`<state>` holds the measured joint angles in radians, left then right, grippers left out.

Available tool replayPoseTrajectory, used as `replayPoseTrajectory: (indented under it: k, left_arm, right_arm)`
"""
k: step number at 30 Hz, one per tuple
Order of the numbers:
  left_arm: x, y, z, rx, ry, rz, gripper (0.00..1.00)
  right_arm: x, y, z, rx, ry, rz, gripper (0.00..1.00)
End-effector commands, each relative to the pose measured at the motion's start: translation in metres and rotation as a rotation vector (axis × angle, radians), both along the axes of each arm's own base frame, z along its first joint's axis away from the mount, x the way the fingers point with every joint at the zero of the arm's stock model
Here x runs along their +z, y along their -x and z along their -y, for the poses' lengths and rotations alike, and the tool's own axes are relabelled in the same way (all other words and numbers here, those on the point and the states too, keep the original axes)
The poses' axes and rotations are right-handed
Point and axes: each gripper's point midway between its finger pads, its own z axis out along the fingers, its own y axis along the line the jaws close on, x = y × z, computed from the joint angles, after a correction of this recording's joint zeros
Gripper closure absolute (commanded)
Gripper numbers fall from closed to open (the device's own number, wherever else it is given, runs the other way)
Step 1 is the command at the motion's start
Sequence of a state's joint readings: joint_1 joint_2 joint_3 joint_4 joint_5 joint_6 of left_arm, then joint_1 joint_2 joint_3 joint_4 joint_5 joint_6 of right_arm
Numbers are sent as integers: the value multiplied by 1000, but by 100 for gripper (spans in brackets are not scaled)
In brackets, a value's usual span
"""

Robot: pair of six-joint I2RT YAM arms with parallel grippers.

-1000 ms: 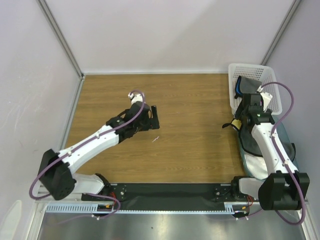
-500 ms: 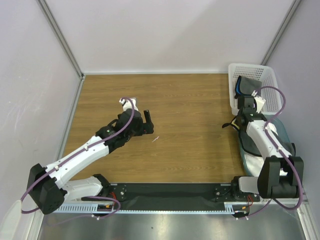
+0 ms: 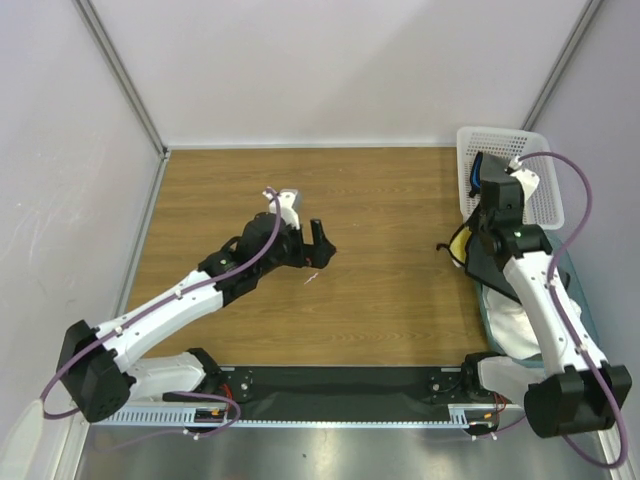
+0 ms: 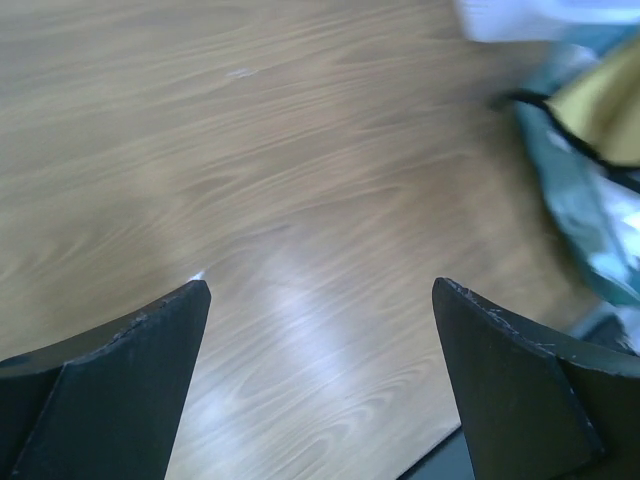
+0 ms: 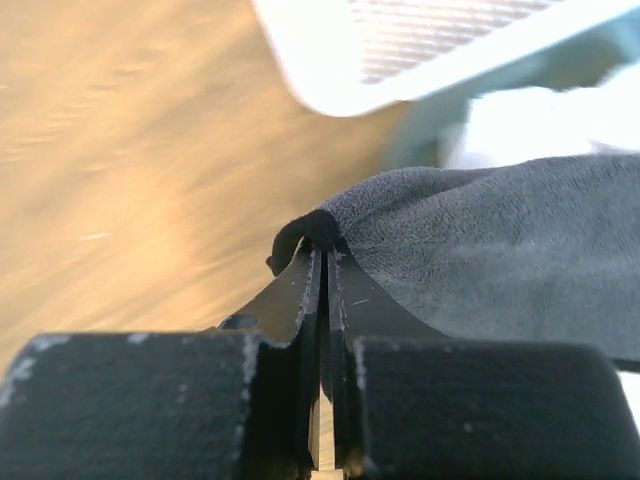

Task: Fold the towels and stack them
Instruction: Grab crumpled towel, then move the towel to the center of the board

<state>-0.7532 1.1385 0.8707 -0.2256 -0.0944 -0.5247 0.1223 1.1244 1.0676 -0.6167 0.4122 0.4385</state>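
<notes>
My right gripper (image 3: pixel 476 240) (image 5: pixel 325 240) is shut on the dark hem of a small towel at the table's right edge. That towel shows yellow with a dark edge (image 3: pixel 458 243) (image 4: pixel 605 100) from above and grey (image 5: pixel 500 250) at the wrist. It lies bunched and lifted at the pinched corner. A dark grey towel edged blue (image 3: pixel 490 170) sits in the basket. The white towel (image 3: pixel 512 318) is crumpled under my right arm. Over bare wood near the centre hangs my left gripper (image 3: pixel 322 246) (image 4: pixel 320 285), open and holding nothing.
The white perforated basket (image 3: pixel 542 175) (image 5: pixel 400 50) stands at the back right corner. Teal cloth or plastic (image 3: pixel 572 275) (image 4: pixel 560 170) lies around the white towel. A small white scrap (image 3: pixel 312 277) lies on the wood. Grey walls enclose the table.
My right gripper has shut on the towel's hem and pulled it up slightly leftward. The left arm has swung right toward the table's centre, still open.
</notes>
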Motion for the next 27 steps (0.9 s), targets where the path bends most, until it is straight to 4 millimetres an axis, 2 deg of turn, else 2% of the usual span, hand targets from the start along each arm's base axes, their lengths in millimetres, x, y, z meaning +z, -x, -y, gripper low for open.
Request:
replayPoseTrajectory:
  k: [1, 2, 3, 5, 6, 7, 9, 12, 16, 19, 20, 21, 22, 23, 25, 27]
  left_arm:
    - [61, 1, 54, -204, 154, 176, 0]
    - [60, 1, 61, -224, 152, 174, 0]
    - [75, 0, 78, -276, 187, 213, 0]
    - [80, -2, 92, -312, 187, 226, 0]
    - [74, -2, 104, -333, 177, 223, 0]
    - [85, -4, 111, -348, 181, 252, 0]
    - [89, -7, 129, -362, 179, 264, 0]
    - [93, -12, 146, -345, 198, 266, 0]
    - [72, -20, 176, -342, 221, 216, 1]
    - [70, -23, 194, -335, 227, 216, 2]
    - [55, -26, 200, -332, 200, 193, 2]
    - [64, -24, 210, -346, 213, 201, 2]
    - [63, -24, 215, -354, 212, 193, 3]
    - [51, -25, 220, -357, 191, 170, 3]
    - [55, -23, 229, -368, 199, 171, 3]
    - [50, -23, 234, -364, 199, 160, 3]
  right_arm:
    - [39, -2, -37, 95, -170, 128, 100]
    - [43, -4, -45, 100, -217, 151, 100]
    - [47, -7, -58, 136, -252, 178, 100]
    - [53, -10, -72, 161, -298, 211, 100]
    - [58, -13, -83, 184, -325, 240, 100]
    - [59, -14, -85, 179, -334, 248, 100]
    - [61, -19, -94, 186, -356, 266, 100]
    - [62, -25, -101, 190, -380, 280, 100]
    - [56, -30, -108, 187, -406, 265, 100]
    - [54, -31, -109, 185, -412, 259, 100]
    - [53, -31, -109, 182, -410, 259, 100]
    - [53, -31, -107, 176, -405, 264, 100]
    - [51, -32, -106, 168, -401, 260, 100]
    - [51, -31, -105, 168, -395, 260, 100]
    - [50, -30, -103, 163, -390, 263, 100]
    - [49, -31, -104, 163, -389, 263, 100]
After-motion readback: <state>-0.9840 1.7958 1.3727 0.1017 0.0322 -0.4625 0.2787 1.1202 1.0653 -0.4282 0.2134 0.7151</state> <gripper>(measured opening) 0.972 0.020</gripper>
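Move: The grey towel with the yellow-backed flap hangs from the shut right gripper. Its middle is some 37 cm to the right of the open left gripper, about 2 cm back and 6 cm lower. The left gripper waits roughly 36 cm to the left of the right hand and 5 cm back, at about its height. The white basket lies around 12 cm right and 11 cm ahead of the right hand; the teal bin is 19 cm right and 16 cm back, both about 16 cm down. Sweep the left gripper about 22 cm right towards the hanging towel, fingers wide open, arching up some 6 cm and sinking again most of the way while the wrist turns clockwise about 20 degrees. Meanwhile keep the towel pinched in the right gripper, carry it some 10 cm left and a little up towards the left hand, roll the right hand's left side up, then hold there. ##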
